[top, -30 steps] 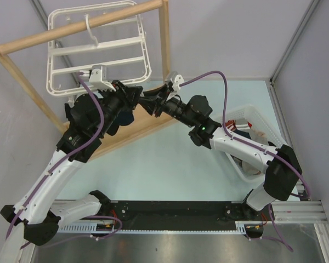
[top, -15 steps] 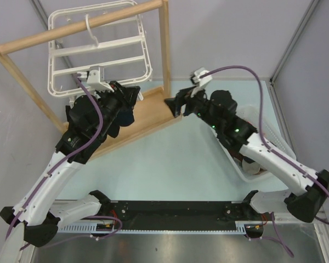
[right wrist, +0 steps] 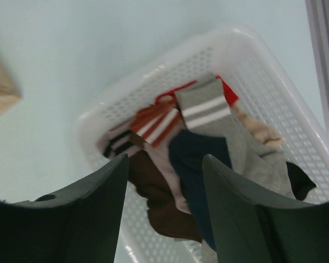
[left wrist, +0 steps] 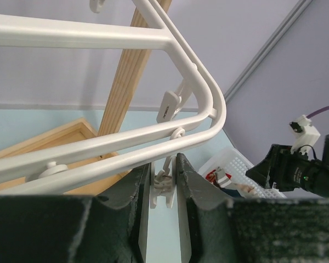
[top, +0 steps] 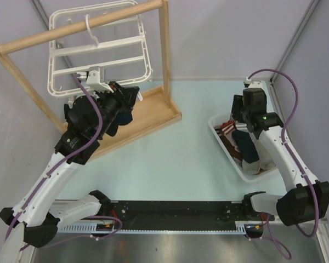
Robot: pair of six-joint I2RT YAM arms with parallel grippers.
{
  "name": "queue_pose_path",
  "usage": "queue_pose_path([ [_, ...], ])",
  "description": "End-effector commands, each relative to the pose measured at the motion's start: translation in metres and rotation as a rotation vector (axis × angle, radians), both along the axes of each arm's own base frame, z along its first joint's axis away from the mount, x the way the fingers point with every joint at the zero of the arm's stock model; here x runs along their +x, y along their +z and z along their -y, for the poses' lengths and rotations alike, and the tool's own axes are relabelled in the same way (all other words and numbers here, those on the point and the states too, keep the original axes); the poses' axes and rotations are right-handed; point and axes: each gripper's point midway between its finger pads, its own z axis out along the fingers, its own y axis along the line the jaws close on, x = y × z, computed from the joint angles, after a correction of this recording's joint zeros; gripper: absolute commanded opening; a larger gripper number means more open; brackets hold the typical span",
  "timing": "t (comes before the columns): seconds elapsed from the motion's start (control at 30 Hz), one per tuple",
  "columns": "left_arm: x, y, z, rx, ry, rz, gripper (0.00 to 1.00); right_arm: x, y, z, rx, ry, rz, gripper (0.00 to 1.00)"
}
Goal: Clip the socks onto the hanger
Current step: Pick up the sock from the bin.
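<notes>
The white hanger [top: 98,46] hangs from the wooden stand's top bar; its rounded corner fills the left wrist view [left wrist: 208,104]. My left gripper [top: 132,96] is up at the hanger's lower right corner, its jaws [left wrist: 163,164] shut on a small dangling white clip [left wrist: 163,193]. My right gripper [top: 237,116] is open and empty above the white basket [top: 216,125]. Between its jaws [right wrist: 164,159] I see a dark navy sock [right wrist: 200,164] lying among other garments; it also shows in the top view [top: 247,145]. A black piece [right wrist: 299,178] lies at the basket's right.
The wooden frame stand [top: 164,55] has a flat wooden base [top: 153,118] by the left arm. The basket [right wrist: 153,71] also holds reddish-brown [right wrist: 164,211], striped red-white [right wrist: 156,123] and grey [right wrist: 208,112] garments. A metal rail [top: 288,49] runs along the right.
My right arm has swung away from the hanger corner beside the left gripper, across to the right, and now hangs over the basket. The left arm has not moved.
</notes>
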Motion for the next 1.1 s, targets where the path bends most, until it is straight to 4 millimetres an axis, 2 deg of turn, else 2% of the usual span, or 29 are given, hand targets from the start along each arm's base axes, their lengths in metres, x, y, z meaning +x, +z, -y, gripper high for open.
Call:
queue_pose_path([
  [0.0,-0.005,0.008,-0.006,0.003,0.006,0.029,0.0,-0.005,-0.044,0.02,0.044,-0.064,-0.154,0.54],
  [0.03,-0.005,0.008,-0.006,0.003,0.006,0.029,0.0,-0.004,-0.05,0.03,0.054,-0.092,-0.17,0.52],
  [0.07,-0.005,0.008,-0.006,0.003,0.005,0.028,0.0,-0.002,-0.061,0.029,0.075,-0.085,-0.2,0.48],
  [0.13,-0.004,0.007,-0.005,0.004,0.005,0.025,0.0,0.001,-0.069,0.033,0.101,-0.096,-0.221,0.44],
  [0.17,-0.005,0.007,-0.006,0.004,0.005,0.025,0.0,0.002,-0.08,0.034,0.106,-0.101,-0.246,0.43],
  [0.5,-0.004,0.005,-0.004,0.006,-0.002,0.021,0.0,0.003,-0.146,0.042,0.117,-0.137,-0.389,0.43],
  [0.63,-0.004,0.003,-0.004,0.008,0.0,0.017,0.0,0.007,-0.16,0.042,0.114,-0.135,-0.407,0.41],
  [0.73,-0.005,0.005,-0.005,0.008,0.001,0.018,0.0,0.005,-0.167,0.045,0.097,-0.138,-0.425,0.38],
  [0.83,-0.005,0.004,-0.003,0.006,-0.005,0.016,0.0,0.005,-0.167,0.048,0.082,-0.147,-0.419,0.24],
  [0.87,-0.004,0.003,-0.002,0.003,-0.008,0.013,0.0,0.004,-0.164,0.049,0.081,-0.146,-0.41,0.16],
  [0.97,-0.004,0.003,0.0,-0.002,-0.018,0.011,0.0,0.003,-0.154,0.05,0.078,-0.15,-0.379,0.04],
  [1.03,-0.005,0.005,0.001,-0.007,-0.023,0.013,0.0,0.003,-0.146,0.05,0.079,-0.146,-0.355,0.0],
  [1.07,-0.005,0.005,0.001,-0.008,-0.023,0.012,0.0,0.003,-0.134,0.05,0.084,-0.146,-0.321,0.0],
])
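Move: The navy sock's middle lies about 7 cm back, 6 cm right and 19 cm below the right hand; its cuff is nearly straight below, some 4 cm right. From that hand, the orange striped sock is 3 cm ahead and 2 cm left, the grey striped sock 3 cm back and 11 cm right, the brown sock 6 cm back and 1 cm left, all some 18 cm below. From the left hand, the navy sock is roughly 45 cm right, 1 cm back and 40 cm below. The right hand sinks about 17 cm into the bin, easing some 4 cm right early on, while its half-open fingers narrow a little and the wrist tips some 25 degrees farther down, to bring the fingertips to the upper end of the navy sock. Only once the descent has all but stopped do the fingers shut, pinching the cuff just below its edge between the orange and grey striped socks. ##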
